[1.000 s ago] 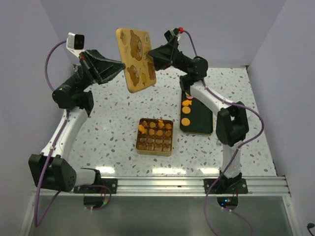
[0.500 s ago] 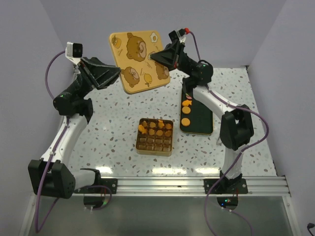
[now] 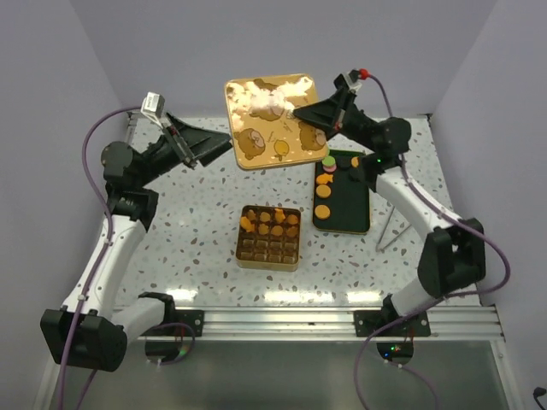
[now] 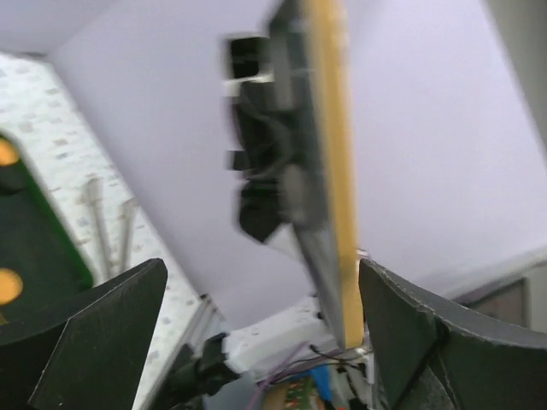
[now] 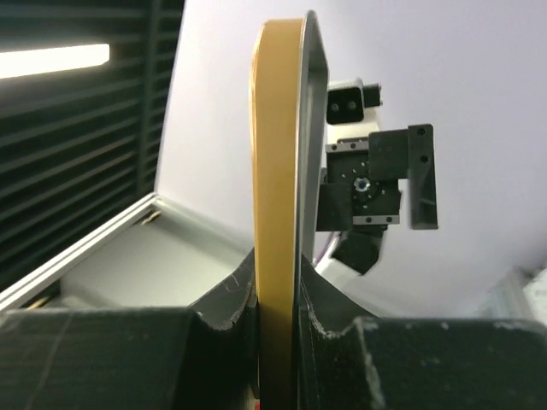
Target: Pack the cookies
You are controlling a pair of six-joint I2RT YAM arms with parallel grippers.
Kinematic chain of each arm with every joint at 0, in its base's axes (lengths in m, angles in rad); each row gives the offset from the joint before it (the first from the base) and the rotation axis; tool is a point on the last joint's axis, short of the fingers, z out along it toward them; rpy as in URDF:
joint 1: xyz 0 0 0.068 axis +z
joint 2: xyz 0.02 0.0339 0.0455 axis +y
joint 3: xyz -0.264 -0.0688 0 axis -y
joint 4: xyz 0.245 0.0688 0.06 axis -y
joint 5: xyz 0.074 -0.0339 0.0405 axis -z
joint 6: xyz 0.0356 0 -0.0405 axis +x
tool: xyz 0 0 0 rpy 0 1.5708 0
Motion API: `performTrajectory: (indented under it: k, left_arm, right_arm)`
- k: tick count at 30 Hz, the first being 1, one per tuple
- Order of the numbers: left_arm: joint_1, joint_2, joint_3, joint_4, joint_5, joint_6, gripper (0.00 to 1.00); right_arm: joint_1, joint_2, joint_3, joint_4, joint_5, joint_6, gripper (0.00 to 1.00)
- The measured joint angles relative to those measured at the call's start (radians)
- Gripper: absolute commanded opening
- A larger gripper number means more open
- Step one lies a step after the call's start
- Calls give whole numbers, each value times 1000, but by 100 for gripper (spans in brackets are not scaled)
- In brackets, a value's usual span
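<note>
The cookies [image 3: 268, 222] fill the back rows of a square gold tin [image 3: 267, 253] at the table's middle. Three more round cookies [image 3: 322, 192] lie on a dark green tray [image 3: 346, 218] to its right. My right gripper [image 3: 297, 111] is shut on the right edge of a yellow bear-printed lid [image 3: 272, 128] and holds it high above the table's back. In the right wrist view the lid [image 5: 278, 128] stands edge-on, clamped in that gripper [image 5: 279, 299]. My left gripper [image 3: 227, 141] is open at the lid's left edge. In the left wrist view the lid [image 4: 332, 171] sits unclamped inside this gripper [image 4: 261, 342].
A small pink and green piece [image 3: 328, 161] lies at the tray's back end. Purple-white walls close in the table on three sides. The green tray [image 4: 38, 248] also shows at the left of the left wrist view.
The lid has moved right and turned from steeply tilted to nearly face-on to the top camera. Both arms have swung right with it.
</note>
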Motion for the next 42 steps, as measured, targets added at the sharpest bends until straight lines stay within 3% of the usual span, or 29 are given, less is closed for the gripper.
performTrajectory:
  k: [6,10,15,26,42]
  left_arm:
    - [0,10,6,-565,-135,413,100]
    - [0,16,-92,-738,-227,558,100]
    - [0,89,-164,-878,-356,679,100]
    - [21,120,-171,-961,-563,754,100]
    - [27,45,-192,-1006,-575,784,100]
  right_arm:
    - [-74,-293,-172,-374,-2,-278,0]
    - [-53,-368,-309,-635,18,-463,0]
    - [-36,-364,-502,-839,119,-550,0]
    - [174,-243,-495,-926,314,-628,0]
    - [328,-111,-442,-924,555,-663,0]
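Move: The lid is already up in the right hand's pinch. The cookie box it is taken to lies about 44 cm below that hand, some 7 cm to its left and 6 cm nearer the base. The green cookie tray is roughly 14 cm to that hand's right and 8 cm farther out, about 46 cm below. From the empty, already open left hand, the box is about 42 cm down, 6 cm right and 3 cm back. The lid is brought down to the cookie box: the right hand keeps its pinch on the lid's right side and sinks some 32 cm, fast at first, drifting slightly back and right, then left. Its wrist swings from pointing up-left to down-left. The left hand, fingers open, drops about 30 cm beside the box, moves left and forward, and tips downward. ##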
